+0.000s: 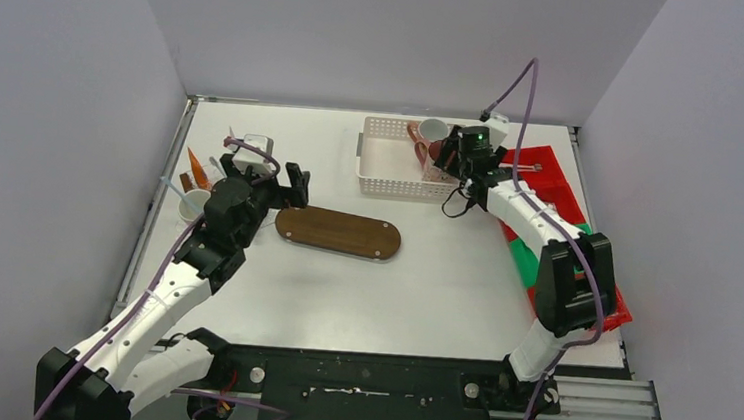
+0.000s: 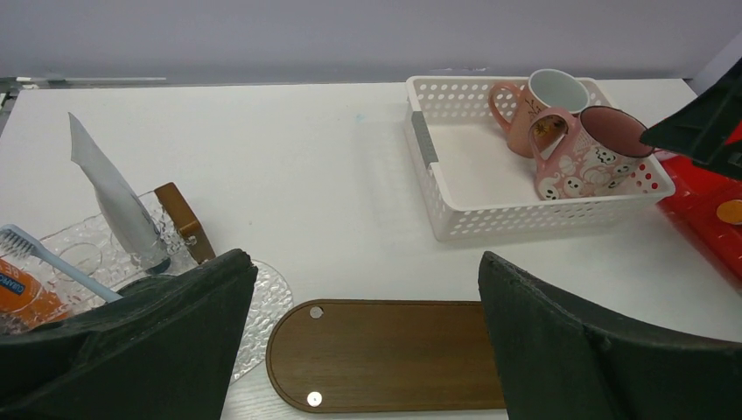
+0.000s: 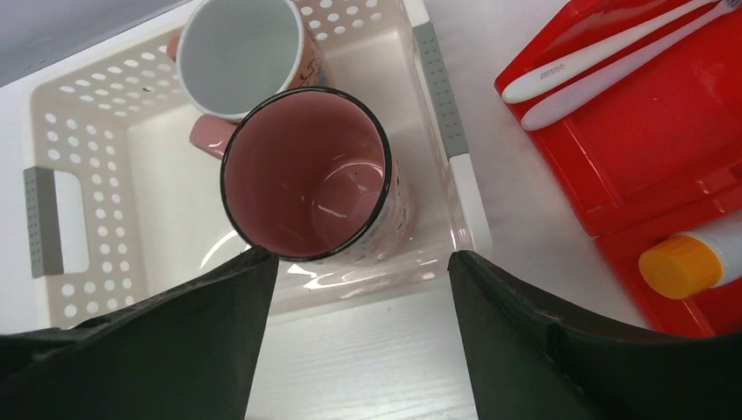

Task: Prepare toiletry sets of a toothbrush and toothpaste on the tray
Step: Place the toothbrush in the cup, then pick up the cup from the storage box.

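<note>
The oval wooden tray (image 1: 338, 232) (image 2: 394, 354) lies bare at mid-table. My left gripper (image 1: 290, 186) (image 2: 365, 262) hangs open above its left end. Two mugs stand in the white perforated basket (image 1: 392, 161) (image 3: 52, 157): a pink patterned mug with a dark rim (image 3: 306, 175) (image 2: 586, 153) and a pink mug, white inside (image 3: 241, 52) (image 2: 547, 96). My right gripper (image 1: 455, 161) (image 3: 363, 289) is open over the basket's near wall, its tips just short of the patterned mug. Two white toothbrushes (image 3: 604, 57) and a toothpaste tube with an orange cap (image 3: 687, 267) lie in the red tray (image 1: 559, 200).
A glass dish (image 2: 262, 306) at the left holds a white tube (image 2: 114, 197), a blue-bristled toothbrush (image 2: 52, 258) and an orange tube (image 2: 22, 293). A mug (image 1: 191, 206) stands beside it. Grey walls enclose the table on three sides.
</note>
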Motion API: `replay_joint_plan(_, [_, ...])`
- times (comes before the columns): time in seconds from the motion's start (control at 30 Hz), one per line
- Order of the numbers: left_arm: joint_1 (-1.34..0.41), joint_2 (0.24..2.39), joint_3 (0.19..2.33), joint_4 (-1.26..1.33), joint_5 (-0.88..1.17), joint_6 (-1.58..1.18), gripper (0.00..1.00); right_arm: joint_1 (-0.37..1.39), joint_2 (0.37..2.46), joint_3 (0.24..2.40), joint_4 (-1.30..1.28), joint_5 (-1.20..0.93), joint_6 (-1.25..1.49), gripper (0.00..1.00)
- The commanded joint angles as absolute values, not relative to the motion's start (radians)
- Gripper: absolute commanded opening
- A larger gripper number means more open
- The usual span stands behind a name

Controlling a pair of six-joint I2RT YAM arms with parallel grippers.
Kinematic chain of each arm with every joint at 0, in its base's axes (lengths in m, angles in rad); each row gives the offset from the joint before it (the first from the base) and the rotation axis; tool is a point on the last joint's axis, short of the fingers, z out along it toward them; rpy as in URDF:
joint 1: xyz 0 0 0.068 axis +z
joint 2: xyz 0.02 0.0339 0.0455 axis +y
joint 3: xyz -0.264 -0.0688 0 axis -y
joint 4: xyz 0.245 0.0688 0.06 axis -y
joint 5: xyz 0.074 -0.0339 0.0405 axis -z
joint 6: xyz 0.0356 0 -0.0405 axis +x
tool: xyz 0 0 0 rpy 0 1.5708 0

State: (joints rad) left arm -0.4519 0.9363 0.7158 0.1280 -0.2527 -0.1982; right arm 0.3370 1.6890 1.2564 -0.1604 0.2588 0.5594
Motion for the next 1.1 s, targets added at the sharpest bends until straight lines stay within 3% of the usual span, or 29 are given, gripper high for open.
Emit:
replay_joint_plan(0.0, [-0.464, 0.941, 0.747, 0.175, -0.229, -0.199, 0.97, 0.321, 1.764, 1.366, -0.203, 0.287, 0.616, 0.71])
replay_joint_plan(0.43, [-0.474, 0.936, 0.745, 0.179, -0.23, -0.19, 0.97, 0.306, 1.929, 1.496, -0.229, 0.287, 0.626, 0.6])
replay_joint_plan(0.57, [-0.475, 0.934, 0.744, 0.181, -0.227, -0.189, 0.97, 0.302, 1.953, 1.516, -0.253, 0.284, 0.626, 0.47])
replay_joint_plan(0.83, [-0.476, 0.935, 0.741, 0.186, -0.221, -0.188, 0.97, 0.294, 1.935, 1.561, -0.294, 0.291, 0.601, 0.08])
replay_joint_plan(0.93, [-0.476, 0.935, 0.74, 0.187, -0.217, -0.188, 0.97, 0.294, 1.912, 1.582, -0.307, 0.298, 0.577, 0.01])
replay_joint_plan(1.07, [-0.475, 0.936, 0.739, 0.189, -0.207, -0.187, 0.97, 0.293, 1.876, 1.602, -0.314, 0.298, 0.538, 0.0])
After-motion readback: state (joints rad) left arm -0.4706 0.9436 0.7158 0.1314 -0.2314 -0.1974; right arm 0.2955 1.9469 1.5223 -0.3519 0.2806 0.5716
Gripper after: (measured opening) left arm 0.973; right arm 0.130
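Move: The pink cup, standing in the white basket, is about 4 cm ahead of the right hand, 3 cm to its left and 8 cm below. The floral cup stands some 8 cm farther out than the pink cup and 4 cm to its left; the two toothbrushes in the red tray lie roughly 18 cm to the right of the pink cup, level with it and lower. From the left hand, the pink cup is around 17 cm ahead, 37 cm right and 19 cm down. The pink cup's right-hand rim is what the right hand reaches for, going about 4 cm forward and 4 to 5 cm down while the wrist tips some 10 degrees further down. With one finger inside the cup and one outside, the part-open fingers then close almost fully and pinch the rim, the hand easing back and right by about a centimetre. ##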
